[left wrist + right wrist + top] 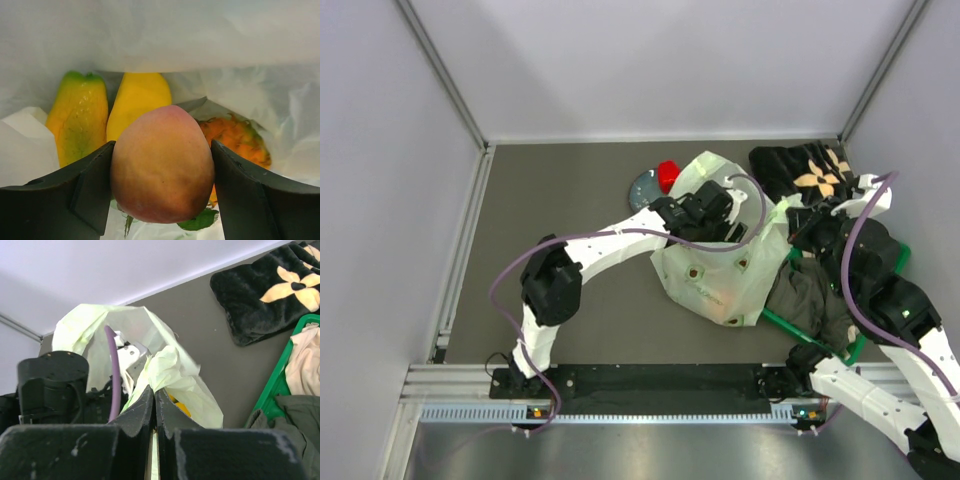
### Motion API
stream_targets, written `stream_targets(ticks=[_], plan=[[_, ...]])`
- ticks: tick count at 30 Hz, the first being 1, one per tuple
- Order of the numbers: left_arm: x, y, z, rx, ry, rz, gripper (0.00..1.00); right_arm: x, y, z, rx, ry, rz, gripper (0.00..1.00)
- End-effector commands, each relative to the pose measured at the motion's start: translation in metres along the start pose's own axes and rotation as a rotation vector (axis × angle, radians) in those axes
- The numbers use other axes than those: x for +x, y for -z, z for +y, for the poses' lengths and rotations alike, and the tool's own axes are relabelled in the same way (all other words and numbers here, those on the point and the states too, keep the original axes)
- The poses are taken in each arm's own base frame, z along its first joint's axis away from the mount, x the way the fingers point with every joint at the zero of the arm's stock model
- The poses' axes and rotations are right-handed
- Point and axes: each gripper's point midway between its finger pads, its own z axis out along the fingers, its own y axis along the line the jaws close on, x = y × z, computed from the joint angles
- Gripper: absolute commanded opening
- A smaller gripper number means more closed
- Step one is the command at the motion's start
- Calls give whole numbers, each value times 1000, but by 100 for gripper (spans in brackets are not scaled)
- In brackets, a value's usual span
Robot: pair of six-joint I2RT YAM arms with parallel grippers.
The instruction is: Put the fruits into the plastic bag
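Note:
My left gripper [161,165] is shut on a yellow-red peach [162,162] inside the pale green plastic bag [715,270]. Behind the peach in the bag lie a green-orange fruit [77,120], a yellow piece [137,102] and the orange pineapple [237,140]. My right gripper [155,392] is shut on the bag's edge [170,365] and holds it up. In the top view the left gripper [705,215] reaches into the bag mouth and the right gripper [798,225] is at the bag's right side. A red round fruit [667,176] sits on the grey plate [644,188].
A dark cloth with a pale flower [810,172] lies at the back right. A green basket [840,345] with dark clothes stands on the right under my right arm. Grey walls close in the table on three sides.

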Motion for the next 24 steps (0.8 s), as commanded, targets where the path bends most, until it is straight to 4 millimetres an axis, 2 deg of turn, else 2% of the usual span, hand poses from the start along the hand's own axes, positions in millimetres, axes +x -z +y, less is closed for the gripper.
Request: stream_targets(ticks=[1,7,11,12,24], plan=[[9,-9,-3,29,17,25,60,-4,0,0,2,-18,-16,0],[22,-20,-7,63,42,72,65,-5,1,-1,2,-20,-19,0],[33,-26,-4,55,51,113,73,-5,1,-1,1,-21,-21,0],[33,-26,-4,55,52,114,79,-5,1,-1,0,-21,-22,0],[21,-23,-9,72,54,68,99,-4,0,1,-2,-18,-14,0]])
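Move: The left hand, already inside the plastic bag with the peach between its fingers, has the yellow mango some 8 cm below it, about 3 cm ahead and 3 cm to its right. The papaya lies about 8 cm ahead at that depth; the pineapple is some 6 cm back and 3 cm to the right. From the right hand, which holds the bag's rim, the mango is roughly 6 cm ahead, 8 cm left and 29 cm below. Still pinching the peach at first, the left hand lowers it about 4.5 cm deeper into the bag towards the mango and pineapple, easing slightly back and tilting some 5 to 10 degrees. It then stops and spreads its fingers to nearly full width, letting go of the peach, while the right hand stays put and keeps its pinch on the rim. ##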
